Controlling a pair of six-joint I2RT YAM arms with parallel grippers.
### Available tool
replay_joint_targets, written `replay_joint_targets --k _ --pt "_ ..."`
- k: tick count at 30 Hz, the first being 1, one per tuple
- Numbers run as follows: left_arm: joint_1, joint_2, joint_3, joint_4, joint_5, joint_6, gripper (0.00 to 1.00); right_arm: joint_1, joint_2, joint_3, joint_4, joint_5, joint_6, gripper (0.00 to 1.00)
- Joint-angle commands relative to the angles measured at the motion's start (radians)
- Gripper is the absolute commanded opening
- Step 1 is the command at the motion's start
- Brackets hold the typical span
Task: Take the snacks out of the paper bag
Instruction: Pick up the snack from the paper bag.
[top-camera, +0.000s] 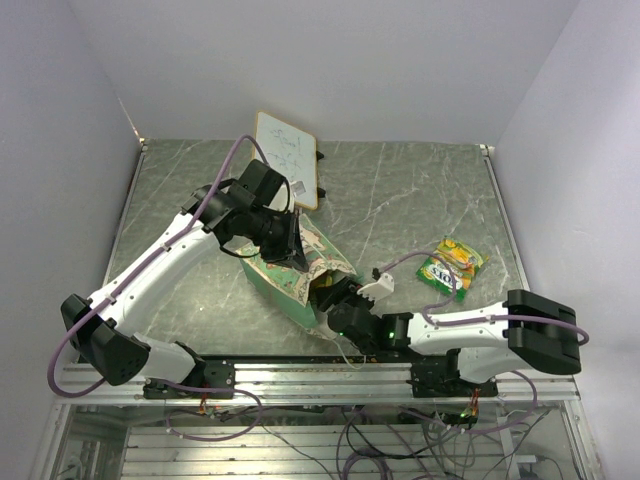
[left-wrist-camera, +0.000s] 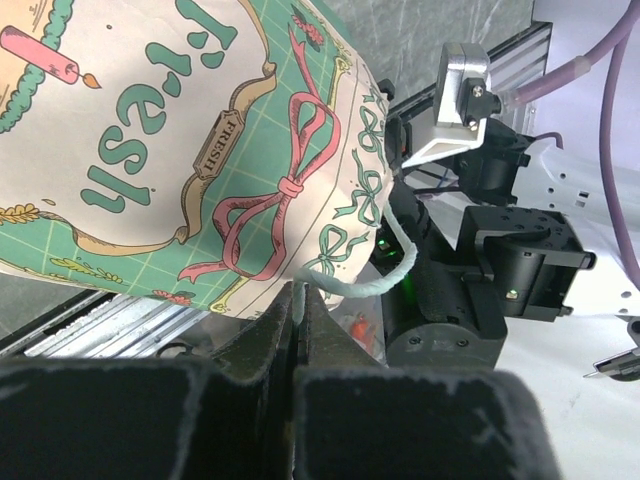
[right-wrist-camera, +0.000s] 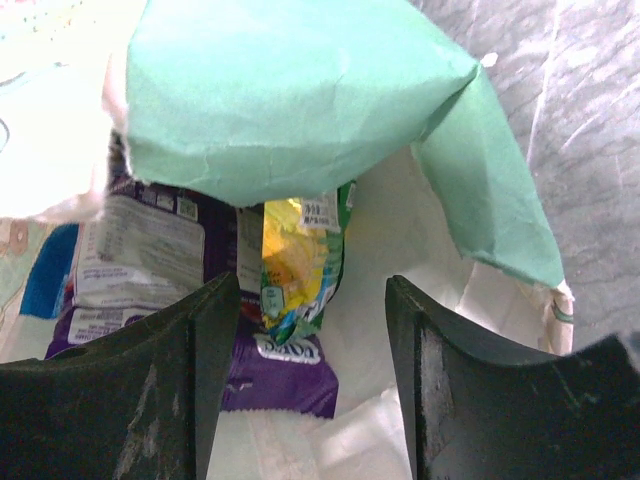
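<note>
The paper bag (top-camera: 288, 268) lies on its side at the table's middle, its mouth toward the right arm. My left gripper (top-camera: 296, 256) is shut on the bag's pale string handle (left-wrist-camera: 385, 272), which is pinched between its fingertips (left-wrist-camera: 298, 300) just below the printed side of the bag (left-wrist-camera: 180, 150). My right gripper (right-wrist-camera: 312, 330) stands open inside the bag's mouth, under a mint-green flap (right-wrist-camera: 290, 90). Between its fingers lie a yellow-green snack packet (right-wrist-camera: 300, 260) and a purple one (right-wrist-camera: 290, 375), neither gripped. One green-yellow snack packet (top-camera: 452, 263) lies out on the table at the right.
A white wood-framed board (top-camera: 285, 158) lies at the back, just behind the left arm. The right arm's wrist and camera (left-wrist-camera: 500, 250) sit close to the bag's mouth. The metal rail (top-camera: 330, 375) runs along the near edge.
</note>
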Motion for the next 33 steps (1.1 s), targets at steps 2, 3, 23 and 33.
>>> replay_joint_targets --k 2,3,23,33 --pt "0.009 -0.041 -0.002 0.014 0.044 -0.009 0.07 -0.063 0.027 -0.004 0.161 0.061 -0.102 0.59" --pt "0.009 -0.043 -0.005 0.014 0.044 -0.009 0.07 -0.084 0.039 0.009 0.188 0.036 -0.133 0.58" --pt "0.124 -0.023 0.035 0.046 0.005 -0.035 0.07 -0.213 -0.008 0.189 -0.043 -0.384 -0.317 0.00" --pt "0.252 0.000 0.025 0.101 0.039 -0.033 0.07 -0.212 -0.226 0.317 -0.503 -0.548 -0.410 0.00"
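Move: The yellow-green snack inside the paper bag lies about 7 cm ahead of the right hand, 2 cm to its left and 2 cm lower, between its open fingers' line of reach. The purple snack packs lie some 6 cm left of that snack and 2 cm deeper in; the bag's green flap overhangs it, about 5 cm above the right hand. From the left hand, the snack is about 4 cm ahead, 5 cm right and 18 cm down. The right fingers close on the yellow-green snack and pinch its near end, after reaching about 6 cm forward into the bag and easing slightly left. Holding it, the hand lifts some 7 cm while drawing back towards the mouth, turning counter-clockwise. The left hand, still gripping the bag handle, swings about 7 cm forward and left late on. ##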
